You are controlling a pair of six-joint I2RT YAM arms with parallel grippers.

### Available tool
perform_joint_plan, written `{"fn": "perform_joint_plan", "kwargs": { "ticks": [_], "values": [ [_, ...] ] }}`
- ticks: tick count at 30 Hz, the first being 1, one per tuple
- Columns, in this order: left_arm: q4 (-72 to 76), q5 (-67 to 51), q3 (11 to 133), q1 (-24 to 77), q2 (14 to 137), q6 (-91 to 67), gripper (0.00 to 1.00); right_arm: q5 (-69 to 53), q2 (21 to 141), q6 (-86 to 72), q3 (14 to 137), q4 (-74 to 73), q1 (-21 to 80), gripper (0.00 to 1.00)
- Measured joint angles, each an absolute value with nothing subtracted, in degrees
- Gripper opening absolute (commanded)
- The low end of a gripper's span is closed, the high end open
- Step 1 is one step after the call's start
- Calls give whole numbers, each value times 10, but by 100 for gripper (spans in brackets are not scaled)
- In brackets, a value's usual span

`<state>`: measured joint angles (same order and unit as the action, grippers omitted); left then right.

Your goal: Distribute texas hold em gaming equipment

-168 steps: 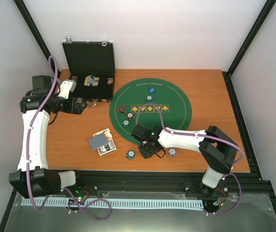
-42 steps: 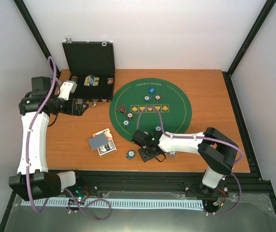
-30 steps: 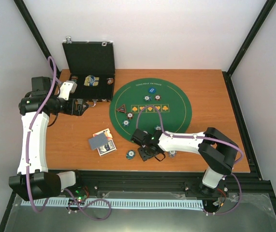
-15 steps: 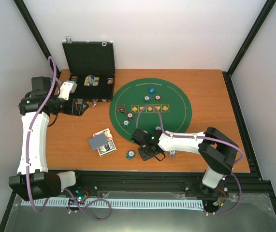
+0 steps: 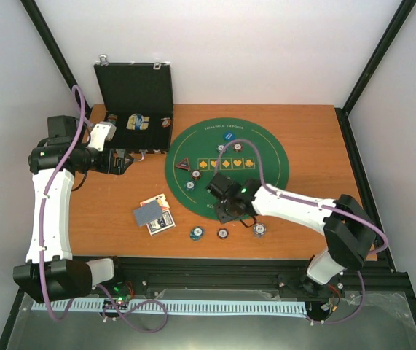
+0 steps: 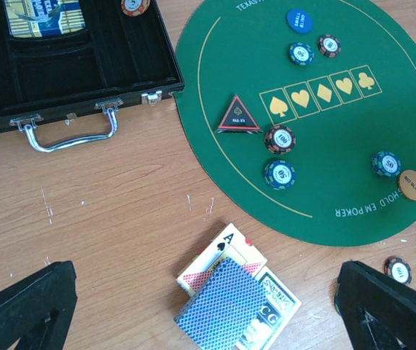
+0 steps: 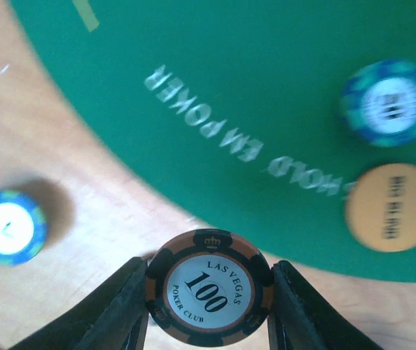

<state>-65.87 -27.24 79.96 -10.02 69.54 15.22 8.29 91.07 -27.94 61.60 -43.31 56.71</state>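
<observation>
My right gripper (image 7: 210, 292) is shut on an orange-and-black "100" poker chip (image 7: 210, 286) and holds it over the front edge of the green mat (image 5: 266, 157); it also shows in the left wrist view (image 5: 229, 209). A blue-green chip (image 7: 390, 102) and an orange disc (image 7: 391, 208) lie on the mat just beyond. The triangular token (image 6: 237, 117), blue disc (image 6: 299, 20) and several chips lie on the mat. The grey-blue-backed playing cards (image 6: 226, 302) lie on the table. My left gripper (image 6: 204, 295) is open and empty, high above them.
The black hinged case (image 5: 135, 91) stands open at the back left, with a card box and a chip inside. Three loose chips (image 5: 197, 233) (image 5: 223, 233) (image 5: 260, 230) lie on the wood near the front edge.
My right gripper has risen from the table's front edge and moved back toward the mat with the 100 chip in it. A chip it was covering now shows. The left arm has not moved.
</observation>
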Motion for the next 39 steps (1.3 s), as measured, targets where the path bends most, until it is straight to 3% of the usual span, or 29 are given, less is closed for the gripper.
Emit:
{"fn": "perform_joint_plan", "kwargs": {
  "ticks": [9, 15, 29, 39],
  "values": [
    [-659, -273, 800, -100, 695, 152, 100, 90, 895, -232, 618, -431, 385, 31],
    [-659, -273, 800, -100, 696, 152, 100, 75, 957, -204, 641, -412, 299, 30],
    [-658, -273, 800, -100, 701, 152, 100, 53, 1077, -178, 699, -380, 261, 30],
    [-658, -273, 800, -100, 708, 152, 100, 53, 1089, -178, 701, -376, 259, 32]
  ]
}}
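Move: The right hand already holds the black 100 chip. Its spot on the mat lies about 15 cm ahead, 11 cm to the right and 6 cm down. At mat height too, the blue chip is roughly 12 cm ahead and 6 cm right, and the orange button about 8 cm ahead and 10 cm right. The remaining chip stack sits some 3 cm back, 1 cm left and 6 cm below. From the left hand, that spot is around 40 cm right, 8 cm ahead and 26 cm down. Keep the right fingers shut on the 100 chip and sweep it about 15 cm forward and 11 cm right, away from its stack and onto the green mat. Rise barely a centimetre at first, turning the hand some 20 degrees clockwise, then sink while still easing forward until the chip is down at the mat, just right of and beyond the blue chip; stay there with the grip kept. ##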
